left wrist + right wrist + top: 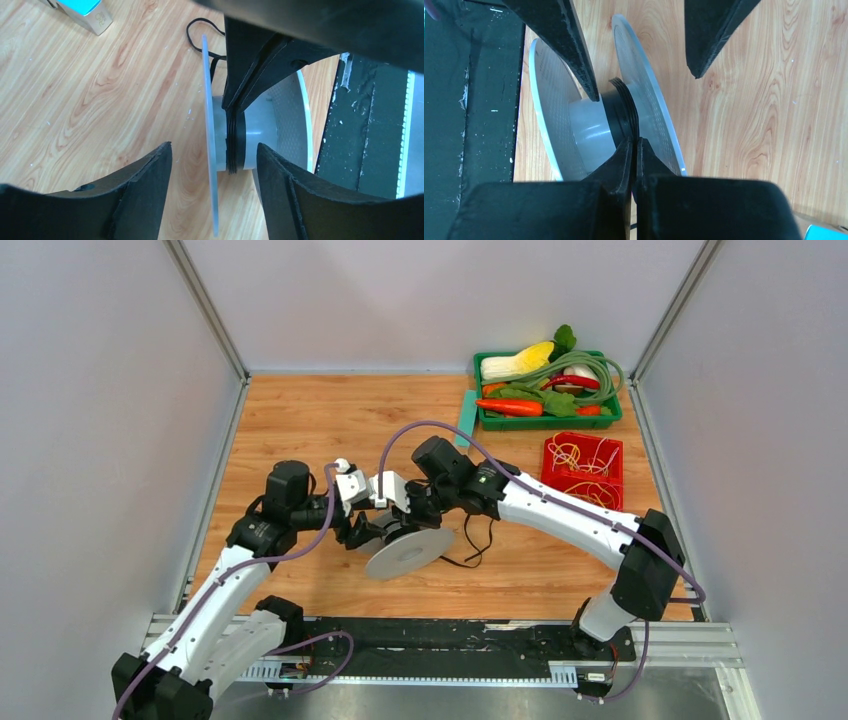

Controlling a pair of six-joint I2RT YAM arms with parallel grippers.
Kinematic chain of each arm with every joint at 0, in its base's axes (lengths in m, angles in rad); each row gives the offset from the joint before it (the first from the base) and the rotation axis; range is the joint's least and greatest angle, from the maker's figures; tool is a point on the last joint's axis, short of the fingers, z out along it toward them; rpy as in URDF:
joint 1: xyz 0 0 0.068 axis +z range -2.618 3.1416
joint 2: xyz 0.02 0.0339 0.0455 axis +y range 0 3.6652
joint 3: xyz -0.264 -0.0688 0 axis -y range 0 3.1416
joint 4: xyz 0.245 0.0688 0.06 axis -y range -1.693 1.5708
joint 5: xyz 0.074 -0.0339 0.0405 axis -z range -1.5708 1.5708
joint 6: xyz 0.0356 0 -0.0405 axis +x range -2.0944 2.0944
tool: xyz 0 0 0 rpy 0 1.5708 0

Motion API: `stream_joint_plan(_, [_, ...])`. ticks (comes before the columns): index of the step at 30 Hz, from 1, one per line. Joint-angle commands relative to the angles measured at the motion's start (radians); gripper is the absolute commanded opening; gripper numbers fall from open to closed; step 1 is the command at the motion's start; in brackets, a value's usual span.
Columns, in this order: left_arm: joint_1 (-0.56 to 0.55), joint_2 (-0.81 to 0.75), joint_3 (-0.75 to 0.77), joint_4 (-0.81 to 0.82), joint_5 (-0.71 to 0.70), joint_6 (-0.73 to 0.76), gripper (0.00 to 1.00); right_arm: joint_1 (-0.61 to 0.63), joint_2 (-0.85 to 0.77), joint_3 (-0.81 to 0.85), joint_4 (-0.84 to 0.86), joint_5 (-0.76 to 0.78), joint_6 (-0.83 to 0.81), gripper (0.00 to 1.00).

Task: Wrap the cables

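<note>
A grey spool with two thin flanges is held tilted above the wooden table between both arms. The black cable is wound a few turns round its hub; the windings also show in the right wrist view. Slack cable lies in loops on the wood right of the spool. My left gripper is open and straddles one flange, one finger between the flanges beside the hub. My right gripper is shut on the cable right at the windings. From above, the left gripper and right gripper meet at the spool.
A green tray with toy vegetables and a green hose stands at the back right, a red basket of yellow bands in front of it. A teal box lies beside the tray. A black strip borders the near edge.
</note>
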Motion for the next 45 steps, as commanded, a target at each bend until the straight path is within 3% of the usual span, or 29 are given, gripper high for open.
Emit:
stream_joint_plan(1, [0.003,0.010,-0.029,0.090,0.037,0.022,0.68,0.002,-0.009,0.005,0.078,0.016,0.067,0.00])
stream_joint_plan(6, [0.004,0.017,-0.057,0.130,0.054,0.028,0.66,0.002,-0.012,-0.006,0.091,0.025,0.083,0.00])
stream_joint_plan(11, [0.003,-0.038,-0.145,0.228,0.013,0.042,0.74,0.001,-0.023,-0.021,0.115,0.037,0.090,0.00])
stream_joint_plan(18, [0.004,-0.021,-0.196,0.364,-0.041,-0.014,0.68,-0.002,-0.026,-0.032,0.129,0.054,0.109,0.00])
stream_joint_plan(24, [0.003,-0.033,-0.251,0.521,-0.001,-0.057,0.67,-0.015,-0.027,-0.042,0.137,0.055,0.127,0.00])
stream_joint_plan(36, [0.001,0.017,-0.250,0.541,0.034,-0.047,0.39,-0.028,-0.018,-0.033,0.143,0.055,0.129,0.00])
stream_joint_plan(44, [0.001,-0.006,-0.235,0.467,0.055,-0.038,0.01,-0.038,-0.029,-0.038,0.137,0.060,0.152,0.00])
stream_joint_plan(45, [0.001,-0.009,-0.233,0.464,0.054,-0.047,0.00,-0.039,-0.032,-0.038,0.134,0.060,0.158,0.00])
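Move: The strip of cable lying over the spool's hub, pinched near its end by the right hand, is about 2 cm to the left hand's right, 1 cm back and 3 cm lower; the spool's far flange stands some 4 cm right, about level, 5 cm down. The near flange is roughly 5 cm right and 5 cm back, 7 cm down. From the right hand the strip's end lies about 3 cm left, level with it and 1 cm below. Down about 3 cm and forward some 2 cm, easing slightly right, the left hand works in at the far flange, rolling roughly 10 degrees, then closes its wide-open fingers almost shut, pinching the flange rim together with the cable strip. The right hand keeps its closed grip on the cable, carrying it about 2 cm forward and turning slightly clockwise. ##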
